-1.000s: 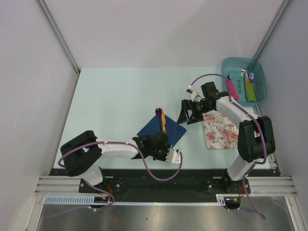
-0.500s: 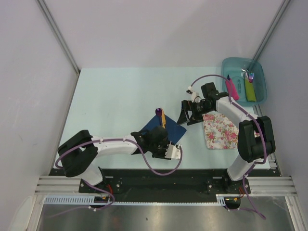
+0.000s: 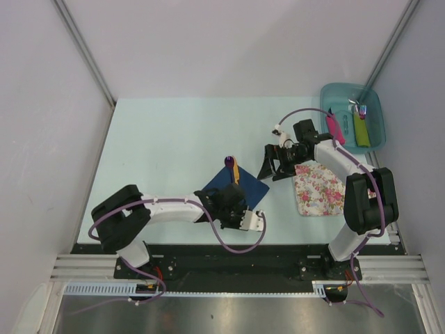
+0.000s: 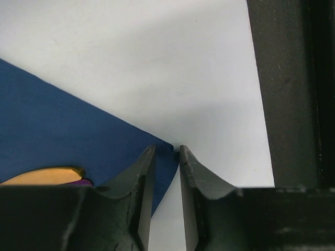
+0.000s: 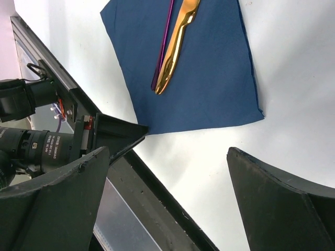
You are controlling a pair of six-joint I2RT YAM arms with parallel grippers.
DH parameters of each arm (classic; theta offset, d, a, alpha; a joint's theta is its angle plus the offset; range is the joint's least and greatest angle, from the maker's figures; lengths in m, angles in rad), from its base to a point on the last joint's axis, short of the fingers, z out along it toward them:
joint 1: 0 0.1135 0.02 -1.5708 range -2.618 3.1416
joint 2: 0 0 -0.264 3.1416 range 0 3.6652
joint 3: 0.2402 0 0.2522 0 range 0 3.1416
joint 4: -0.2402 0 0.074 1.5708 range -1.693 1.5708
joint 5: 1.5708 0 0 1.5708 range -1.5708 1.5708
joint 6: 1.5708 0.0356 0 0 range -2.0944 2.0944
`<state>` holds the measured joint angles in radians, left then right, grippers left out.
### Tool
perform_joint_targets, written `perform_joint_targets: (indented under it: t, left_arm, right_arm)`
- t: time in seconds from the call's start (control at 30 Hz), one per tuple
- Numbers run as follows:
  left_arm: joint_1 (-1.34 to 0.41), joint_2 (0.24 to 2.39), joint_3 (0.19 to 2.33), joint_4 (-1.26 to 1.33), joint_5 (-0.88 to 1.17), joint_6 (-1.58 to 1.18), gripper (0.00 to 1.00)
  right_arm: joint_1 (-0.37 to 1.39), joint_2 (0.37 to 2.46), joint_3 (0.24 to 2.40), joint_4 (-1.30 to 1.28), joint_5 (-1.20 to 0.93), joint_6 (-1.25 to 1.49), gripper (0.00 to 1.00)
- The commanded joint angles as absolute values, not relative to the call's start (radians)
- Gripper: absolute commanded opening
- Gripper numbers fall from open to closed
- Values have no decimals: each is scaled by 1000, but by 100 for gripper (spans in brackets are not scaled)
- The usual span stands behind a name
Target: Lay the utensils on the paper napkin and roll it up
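The dark blue paper napkin (image 3: 252,188) lies flat as a diamond near the table's front. On it rest the utensils side by side: the gold metal knife (image 3: 236,170) and the purple spoon (image 3: 228,161). In the right wrist view the knife (image 5: 178,39) and the spoon's thin handle (image 5: 164,44) lie along the napkin (image 5: 209,78). My left gripper (image 4: 167,149) is low over the napkin's near corner (image 4: 57,136), jaws a narrow gap apart, the corner's tip lying between them. My right gripper (image 3: 272,170) hovers wide open just right of the napkin, holding nothing.
A floral mat (image 3: 318,189) lies at the right front. A teal tray (image 3: 375,101) at the back right holds cutlery wrapped in pink and green napkins. The black rail (image 4: 288,94) runs along the table's near edge, close to my left gripper.
My left gripper's jaws have parted from shut to a narrow gap, and the gripper has stayed at the napkin's near corner. The right arm has stayed put.
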<state>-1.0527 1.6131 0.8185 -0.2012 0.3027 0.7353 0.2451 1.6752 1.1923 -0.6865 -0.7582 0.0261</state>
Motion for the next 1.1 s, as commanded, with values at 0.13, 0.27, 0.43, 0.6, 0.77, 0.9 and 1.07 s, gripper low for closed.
perform_joint_targets:
  t: [0.13,0.27,0.43,0.6,0.77,0.9,1.07]
  left_arm:
    - [-1048,1675,861,-216,319,764,11]
    - [-1031,1678,876,-222,318,778,4]
    - [-1019,1638,910,-261,354,796,1]
    - [-1011,1592,923,-302,391,815,0]
    - [-965,1582,980,-359,439,818,0]
    - [-914,1583,1032,-393,471,816,0]
    - [-882,1603,1046,-367,466,833,0]
  right_arm:
    - [227,1671,1189,-680,-787,32,100]
    - [225,1667,1184,-677,-790,34,100]
    - [229,1667,1178,-669,-796,38,100]
    - [230,1666,1164,-660,-807,38,100]
    - [235,1667,1157,-650,-810,37,100]
    - [235,1669,1154,-647,-811,40,100]
    - [238,1675,1140,-624,-830,54,98]
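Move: The napkin's near corner already stands between the left hand's half-open fingertips, straight below by about 1 cm. From that hand the golden knife's middle lies some 13 cm ahead and 1 cm left, the purple spoon's about 13 cm ahead and 3 cm left. From the right hand the corner lies roughly 14 cm back, 10 cm left and 11 cm below. The left fingers shut on the napkin's near corner, then carry it about 5 cm up and 5 cm forward. ##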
